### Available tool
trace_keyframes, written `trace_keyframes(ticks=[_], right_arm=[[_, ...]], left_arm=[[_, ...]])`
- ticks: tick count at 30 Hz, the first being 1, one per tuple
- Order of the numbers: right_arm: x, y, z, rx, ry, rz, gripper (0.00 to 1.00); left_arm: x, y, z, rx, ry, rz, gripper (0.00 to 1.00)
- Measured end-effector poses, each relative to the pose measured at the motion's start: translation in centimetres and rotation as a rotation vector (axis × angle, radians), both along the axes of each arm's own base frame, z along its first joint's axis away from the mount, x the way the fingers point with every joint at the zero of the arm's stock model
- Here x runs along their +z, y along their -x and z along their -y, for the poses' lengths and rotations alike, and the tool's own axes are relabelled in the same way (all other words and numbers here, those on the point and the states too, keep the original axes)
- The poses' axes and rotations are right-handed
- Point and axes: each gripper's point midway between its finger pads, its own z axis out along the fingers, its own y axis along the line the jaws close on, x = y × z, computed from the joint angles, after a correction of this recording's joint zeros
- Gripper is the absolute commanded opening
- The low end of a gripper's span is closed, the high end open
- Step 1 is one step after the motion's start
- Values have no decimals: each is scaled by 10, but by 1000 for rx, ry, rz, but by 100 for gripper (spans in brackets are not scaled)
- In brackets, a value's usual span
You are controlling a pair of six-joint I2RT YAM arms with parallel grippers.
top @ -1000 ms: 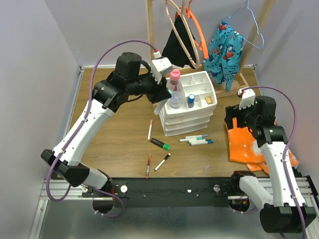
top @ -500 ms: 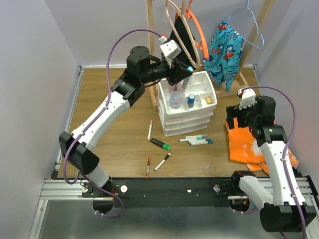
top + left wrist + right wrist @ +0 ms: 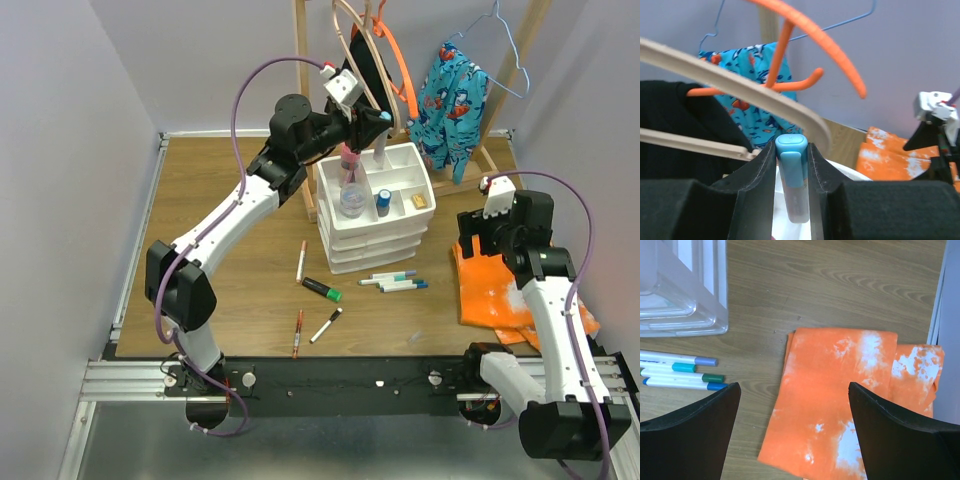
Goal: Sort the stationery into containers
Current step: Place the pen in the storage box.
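My left gripper (image 3: 371,137) is shut on a light-blue bar (image 3: 382,122), held upright over the back of the white organiser (image 3: 376,246). In the left wrist view the bar (image 3: 791,172) sits between the black fingers (image 3: 756,175), with white tray below. A pink-capped bottle (image 3: 350,158) and a small blue-capped bottle (image 3: 383,200) stand in tray compartments. Loose on the table lie several pens (image 3: 392,281), a green-capped black marker (image 3: 322,289), a white pen (image 3: 301,260), a red pen (image 3: 298,332) and a black-tipped pen (image 3: 326,325). My right gripper (image 3: 792,387) hangs open above the orange cloth (image 3: 840,405).
A wooden hanger rack (image 3: 303,90) with hangers and hung clothes (image 3: 452,95) stands right behind the organiser, close to my left gripper. In the right wrist view the organiser's corner (image 3: 685,295) and the pens (image 3: 680,371) lie left of the cloth. Walls close both sides.
My left arm has swung from the organiser's left side up and right, carrying the light-blue bar over the tray's back. The right arm has barely moved.
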Motion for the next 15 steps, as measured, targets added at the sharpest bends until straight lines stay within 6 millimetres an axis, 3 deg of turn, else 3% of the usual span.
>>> trace_keyframes(ticks=[7, 15], right_arm=[[-1, 0, 5, -18, 0, -4, 96], [-7, -2, 6, -22, -2, -28, 96]], left_arm=[[-29, -36, -7, 93, -21, -45, 17], [-45, -50, -7, 123, -31, -65, 20]])
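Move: The left hand holds the cyan-capped pen upright, with the storage box's top tray about 25 cm below, its middle some 3 cm ahead and 1 cm to the right. In that tray the pink-capped bottle stands roughly 2 cm ahead and 6 cm left of the hand, 19 cm down; the blue glue bottle is 5 cm back, 3 cm right. The wooden hanger's lower end hangs level, about 6 cm ahead and 4 cm right. From the right hand the tray is some 13 cm ahead, 22 cm left and 2 cm below. The left hand carries the pen forward about 5 cm and down some 4.5 cm towards the back part of the storage box's tray, sinking steadily from the start and slowing towards the end as it draws nearer the wooden hanger's lower end. The wrist turns barely 10 degrees, mostly counter-clockwise with a slight tip, while the fingers keep their hold on the capped end and the pen's body hangs below them. ##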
